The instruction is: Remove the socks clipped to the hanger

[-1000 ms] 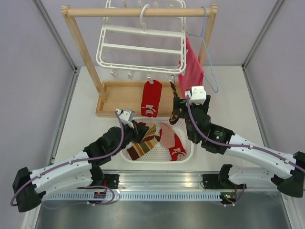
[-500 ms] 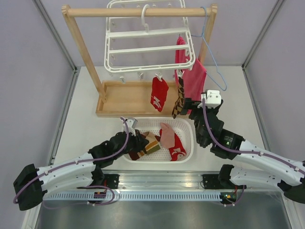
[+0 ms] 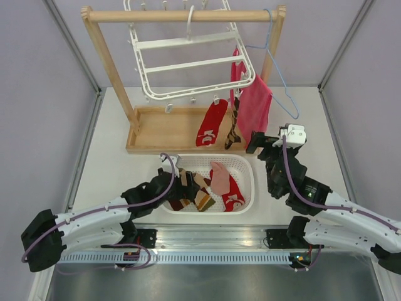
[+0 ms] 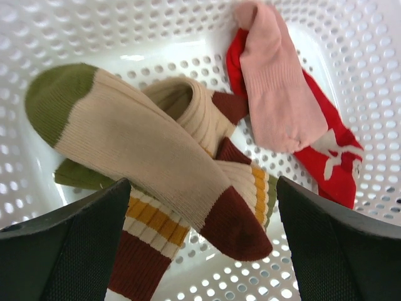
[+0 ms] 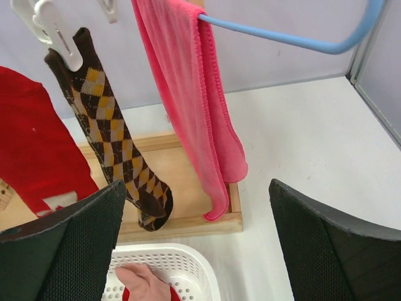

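Note:
The white hanger [image 3: 194, 63] hangs tilted from the wooden rack's top bar. Two socks are clipped to its near edge: a red sock [image 3: 211, 123] and a brown diamond sock [image 3: 233, 122]. In the right wrist view the diamond sock [image 5: 116, 144] dangles from a white clip [image 5: 53, 31], with the red sock [image 5: 37, 150] to its left. My right gripper [image 3: 260, 141] is open just right of these socks, touching neither. My left gripper [image 3: 182, 182] is open low over the basket. Beneath it lie an olive-toed cream sock [image 4: 125, 138], a striped sock [image 4: 144, 244], a pink sock [image 4: 276, 94] and a red sock [image 4: 326, 157].
The white perforated basket [image 3: 247, 188] sits at the near middle of the table. The wooden rack's base tray [image 3: 163, 128] lies behind it. A large pink cloth [image 5: 194, 106] hangs on a thin blue wire hanger [image 5: 294, 39] beside the clipped socks.
My left gripper has opened and the olive-toed sock now lies loose in the basket. My right gripper has drawn back to the right. The hanger has swung and tilted.

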Robot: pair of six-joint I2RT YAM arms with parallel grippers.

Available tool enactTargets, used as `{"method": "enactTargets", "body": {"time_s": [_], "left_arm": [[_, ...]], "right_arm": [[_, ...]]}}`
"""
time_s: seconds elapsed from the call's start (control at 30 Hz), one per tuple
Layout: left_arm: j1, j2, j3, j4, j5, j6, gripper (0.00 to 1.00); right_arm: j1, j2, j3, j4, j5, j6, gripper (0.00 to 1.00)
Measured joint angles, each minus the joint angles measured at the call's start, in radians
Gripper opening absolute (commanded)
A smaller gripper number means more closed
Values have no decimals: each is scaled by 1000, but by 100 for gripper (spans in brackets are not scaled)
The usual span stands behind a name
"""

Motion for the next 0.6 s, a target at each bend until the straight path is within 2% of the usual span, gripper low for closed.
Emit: {"method": "enactTargets", "body": {"time_s": [0.1,0.23,0.43,0.6], "left_arm": [[32,-12,18,-9,-17,0,100],[143,-28,27,1,12,1,100],[297,-38,27,82,152,20,100],[362,-27,27,260,292,27,100]], "right_arm": [[-49,-16,-16,-10,-21,22,98],[-174,-20,-31,-39,-113,75,98],[-256,-5,-38,-68,-215,120,98],[-289,5,-42,-76,-273,142,98]]}}
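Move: The red sock still clipped to the white hanger is about 17 cm ahead of the left gripper, 8 cm to its right and 15 cm higher. The tan sock already dropped lies some 6 cm below that gripper, the pink sock 5 cm ahead of it, 10 cm right and 7 cm below. From the right gripper the hanging red sock is about 10 cm ahead, 14 cm left and 10 cm lower; the checkered sock is 12 cm ahead, 9 cm left and 9 cm lower. Lift the left gripper, already empty, up and forward off the tan sock and over the basket towards the rack, about 7 cm each way, bowing out to the left and coming partly back, while its left side rolls down some 15 degrees. Ease the right gripper forward, down and to the right, roughly 3 cm each, starting rightwards. Keep both wide open, holding nothing. ##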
